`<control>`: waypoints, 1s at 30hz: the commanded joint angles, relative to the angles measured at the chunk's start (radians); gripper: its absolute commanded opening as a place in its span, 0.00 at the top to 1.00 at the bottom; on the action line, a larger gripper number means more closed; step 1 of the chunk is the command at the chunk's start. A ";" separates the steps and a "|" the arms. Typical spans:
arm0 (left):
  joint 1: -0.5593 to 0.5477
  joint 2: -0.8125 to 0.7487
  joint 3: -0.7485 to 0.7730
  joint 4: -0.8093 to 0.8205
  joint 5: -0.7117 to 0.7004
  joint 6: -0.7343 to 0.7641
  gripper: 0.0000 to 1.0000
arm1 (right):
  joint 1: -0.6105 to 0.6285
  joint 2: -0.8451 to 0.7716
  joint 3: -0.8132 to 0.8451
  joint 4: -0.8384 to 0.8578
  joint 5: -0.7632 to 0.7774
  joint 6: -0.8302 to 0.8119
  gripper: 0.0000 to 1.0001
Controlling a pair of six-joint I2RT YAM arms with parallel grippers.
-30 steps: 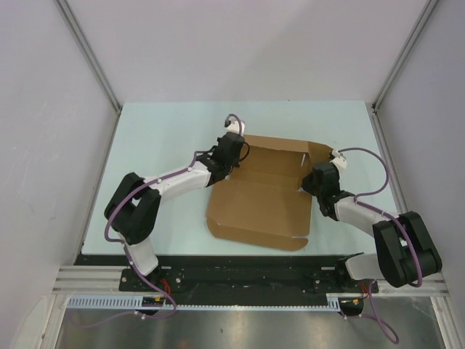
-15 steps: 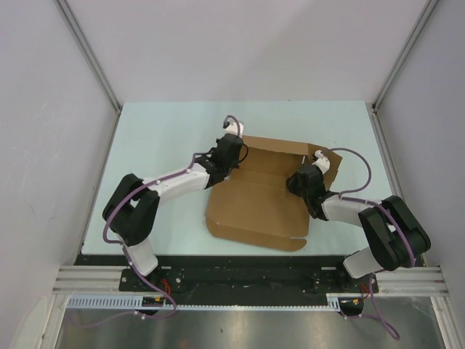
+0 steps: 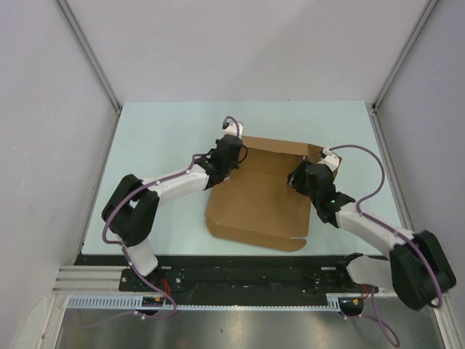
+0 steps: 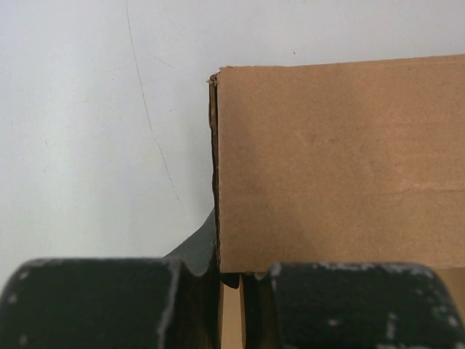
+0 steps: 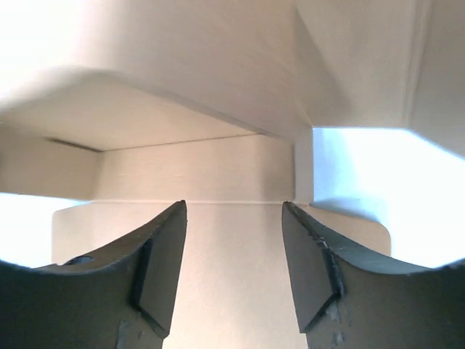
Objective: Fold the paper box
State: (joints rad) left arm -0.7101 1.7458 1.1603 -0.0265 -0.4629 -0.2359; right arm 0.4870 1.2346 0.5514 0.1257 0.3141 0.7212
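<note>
The paper box (image 3: 258, 200) is a plain brown cardboard sheet, partly folded, lying mid-table with its far side raised as a wall. My left gripper (image 3: 234, 161) is shut on the box's far-left flap; in the left wrist view the cardboard edge (image 4: 320, 160) stands pinched between the jaws (image 4: 232, 283). My right gripper (image 3: 296, 178) is open over the box's right side, near the raised right flap (image 3: 320, 155). In the right wrist view its fingers (image 5: 163, 269) spread apart over pale cardboard panels (image 5: 232, 174), gripping nothing.
The pale green table (image 3: 160, 138) carries the box. Grey enclosure walls and metal posts (image 3: 91, 54) stand on the left, right and far sides. A black rail (image 3: 240, 280) runs along the near edge by the arm bases.
My right arm has risen a little, opening its gripper over the box's right part. My left gripper has stayed clamped on the far-left flap.
</note>
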 commanded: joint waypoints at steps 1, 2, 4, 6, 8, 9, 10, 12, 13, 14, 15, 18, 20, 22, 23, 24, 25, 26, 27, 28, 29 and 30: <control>-0.002 0.047 -0.063 -0.196 0.064 -0.009 1.00 | 0.016 -0.206 0.100 -0.237 0.031 -0.100 0.38; 0.000 0.049 -0.063 -0.196 0.063 -0.011 1.00 | 0.028 -0.236 0.117 -0.271 0.045 -0.130 0.38; -0.002 0.050 -0.067 -0.196 0.063 -0.014 1.00 | 0.039 -0.308 0.145 -0.369 0.118 -0.150 0.37; -0.002 0.049 -0.071 -0.194 0.064 -0.023 1.00 | 0.033 -0.403 0.153 -0.437 0.207 -0.172 0.37; 0.001 0.046 -0.077 -0.193 0.067 -0.037 1.00 | -0.014 -0.447 0.160 -0.478 0.247 -0.187 0.37; 0.000 0.044 -0.080 -0.191 0.072 -0.043 1.00 | -0.045 -0.445 0.177 -0.492 0.249 -0.187 0.38; 0.000 0.043 -0.082 -0.193 0.076 -0.055 0.99 | -0.074 -0.431 0.186 -0.508 0.241 -0.183 0.38; 0.001 0.041 -0.083 -0.191 0.084 -0.063 1.00 | -0.149 -0.383 0.196 -0.517 0.224 -0.175 0.38; 0.001 0.040 -0.085 -0.193 0.084 -0.066 1.00 | -0.163 -0.370 0.199 -0.515 0.226 -0.174 0.38; 0.000 0.038 -0.083 -0.193 0.086 -0.066 1.00 | -0.177 -0.344 0.199 -0.506 0.229 -0.172 0.38; 0.000 0.038 -0.083 -0.194 0.087 -0.066 1.00 | -0.192 -0.333 0.197 -0.499 0.238 -0.175 0.38; 0.001 0.034 -0.079 -0.196 0.086 -0.060 1.00 | -0.218 -0.288 0.197 -0.445 0.227 -0.196 0.38; 0.001 0.035 -0.079 -0.197 0.087 -0.057 1.00 | -0.229 -0.253 0.197 -0.404 0.204 -0.207 0.38; 0.000 0.035 -0.077 -0.197 0.089 -0.057 1.00 | -0.238 -0.230 0.197 -0.384 0.213 -0.201 0.38; 0.000 0.035 -0.077 -0.197 0.089 -0.057 1.00 | -0.243 -0.221 0.197 -0.377 0.217 -0.197 0.39; 0.000 0.035 -0.080 -0.197 0.089 -0.057 1.00 | -0.255 -0.198 0.197 -0.370 0.215 -0.195 0.39; 0.001 0.037 -0.082 -0.197 0.092 -0.057 1.00 | -0.260 -0.186 0.197 -0.351 0.215 -0.192 0.39; 0.000 0.037 -0.083 -0.197 0.092 -0.056 1.00 | -0.264 -0.173 0.197 -0.341 0.214 -0.193 0.40; 0.001 0.037 -0.083 -0.199 0.093 -0.052 1.00 | -0.268 -0.152 0.199 -0.327 0.212 -0.200 0.40; 0.000 0.038 -0.080 -0.199 0.095 -0.051 1.00 | -0.278 -0.141 0.199 -0.296 0.206 -0.209 0.40; 0.001 0.038 -0.079 -0.202 0.096 -0.048 1.00 | -0.284 -0.133 0.197 -0.281 0.188 -0.215 0.41; 0.000 0.037 -0.073 -0.207 0.099 -0.043 1.00 | -0.289 -0.126 0.199 -0.262 0.180 -0.218 0.41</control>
State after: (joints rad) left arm -0.7101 1.7363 1.1400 -0.0059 -0.4595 -0.2707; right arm 0.2192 1.0821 0.7265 -0.2485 0.5087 0.5320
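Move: The box's right side flap, on the end of the long back strip, lies about 10 cm to the right of the right hand and some 6 cm ahead, roughly at its height. The back strip's middle is some 13 cm ahead and 6 cm left; the flat front panel's middle lies about 12 cm back, 10 cm left and 8 cm lower. From the left hand, shut on the box's left corner, that flap is about 27 cm right and nearly level fore and aft. The right side flap is rounded from above: the right hand, fingers already open, lifts about 12 cm out of the box while easing back, swings some 13 cm to the right, then sinks about 6 cm and edges forward to the flap's free outer edge. On the way the wrist turns clockwise about 20 degrees and its left side dips; the fingers stay open. ##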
